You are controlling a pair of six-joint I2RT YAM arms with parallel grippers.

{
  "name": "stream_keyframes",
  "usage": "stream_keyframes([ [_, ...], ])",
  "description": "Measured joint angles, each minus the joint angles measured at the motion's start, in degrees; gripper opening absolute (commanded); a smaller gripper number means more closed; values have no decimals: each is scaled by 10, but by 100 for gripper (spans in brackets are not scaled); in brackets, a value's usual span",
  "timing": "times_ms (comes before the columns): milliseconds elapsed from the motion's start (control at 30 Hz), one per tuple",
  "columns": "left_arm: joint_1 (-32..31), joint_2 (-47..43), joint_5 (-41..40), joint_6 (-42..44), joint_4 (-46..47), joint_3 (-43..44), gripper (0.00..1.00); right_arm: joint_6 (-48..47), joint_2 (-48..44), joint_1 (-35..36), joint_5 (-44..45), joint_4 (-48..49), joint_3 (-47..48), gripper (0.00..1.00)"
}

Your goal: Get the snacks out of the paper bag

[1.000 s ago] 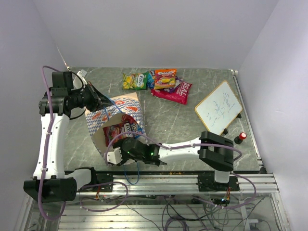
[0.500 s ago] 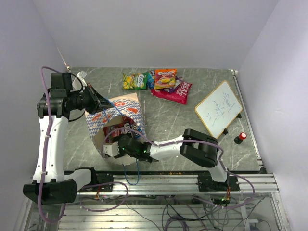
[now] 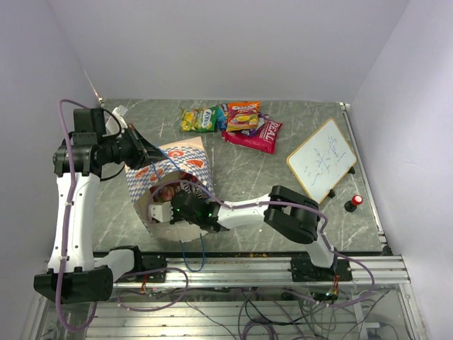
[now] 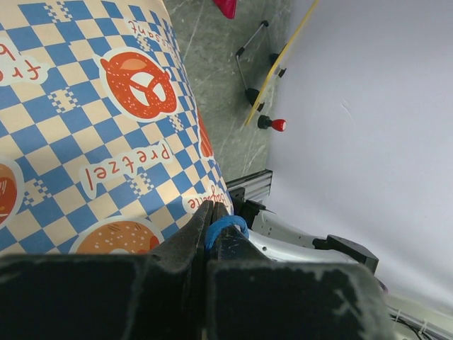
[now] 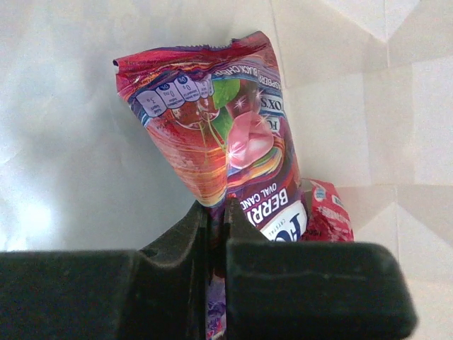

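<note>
The cream paper bag with blue checks and pretzel prints lies on its side, mouth toward the near edge. My left gripper is shut on its blue cord handle and holds the top side up. My right gripper is inside the bag's mouth, shut on a red-purple berry candy packet. A red packet lies behind it in the bag. Several snacks lie at the table's far side: the crimson "REAL" bag, an orange pouch and green-yellow packets.
A small whiteboard stands on legs at the right, with a small red-capped bottle near it; both also show in the left wrist view, the whiteboard and the bottle. The table's metal rail runs along the near edge.
My right gripper has moved left and deeper into the bag's mouth. The left gripper still holds the handle and has barely shifted.
</note>
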Motion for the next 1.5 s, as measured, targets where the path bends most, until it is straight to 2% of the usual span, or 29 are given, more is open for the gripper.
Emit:
stream_keyframes([
  [233,0,-16,6,-7,12,-1,7,45,-73,2,-30,-63,-16,0],
  [533,0,-34,12,-31,51,-27,7,128,-255,8,-118,-147,-79,0],
  [767,0,-32,13,-37,68,-38,7,164,-406,9,-242,-244,-97,0],
  [933,0,-24,13,-37,77,-40,7,175,-536,11,-283,-300,-83,0],
  [1100,0,-19,9,-37,80,-49,7,149,-603,12,-242,-321,-16,0],
  [1300,0,-15,0,-37,80,-50,7,81,-608,-10,-90,-253,14,0],
  [1500,0,-14,-11,-36,74,-50,7,76,-509,-206,-73,-167,17,0],
])
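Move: The right hand, low inside the paper bag, already pinches the purple berry snack; the snack pile where the others were put lies about 28 cm ahead and 27 cm to its right, a couple of centimetres lower. The yellow-green packs are some 30 cm ahead and 8 cm right, and a red snack still in the paper bag is about 6 cm ahead and 5 cm right. From the left hand, the snack pile is roughly 27 cm ahead, 26 cm right and 31 cm down. Keeping its pinch on the berry snack, the right hand climbs almost 40 cm out of the paper bag's mouth, drawing back about 15 cm and drifting right as it goes, while the left hand stays nearly in place with its fingers shut on the blue handle. Near the top of the lift the right hand turns round and sweeps quickly forward, still working right, carrying the snack high over the table on the snack pile's side, its left side rolled up by some 40 degrees. ##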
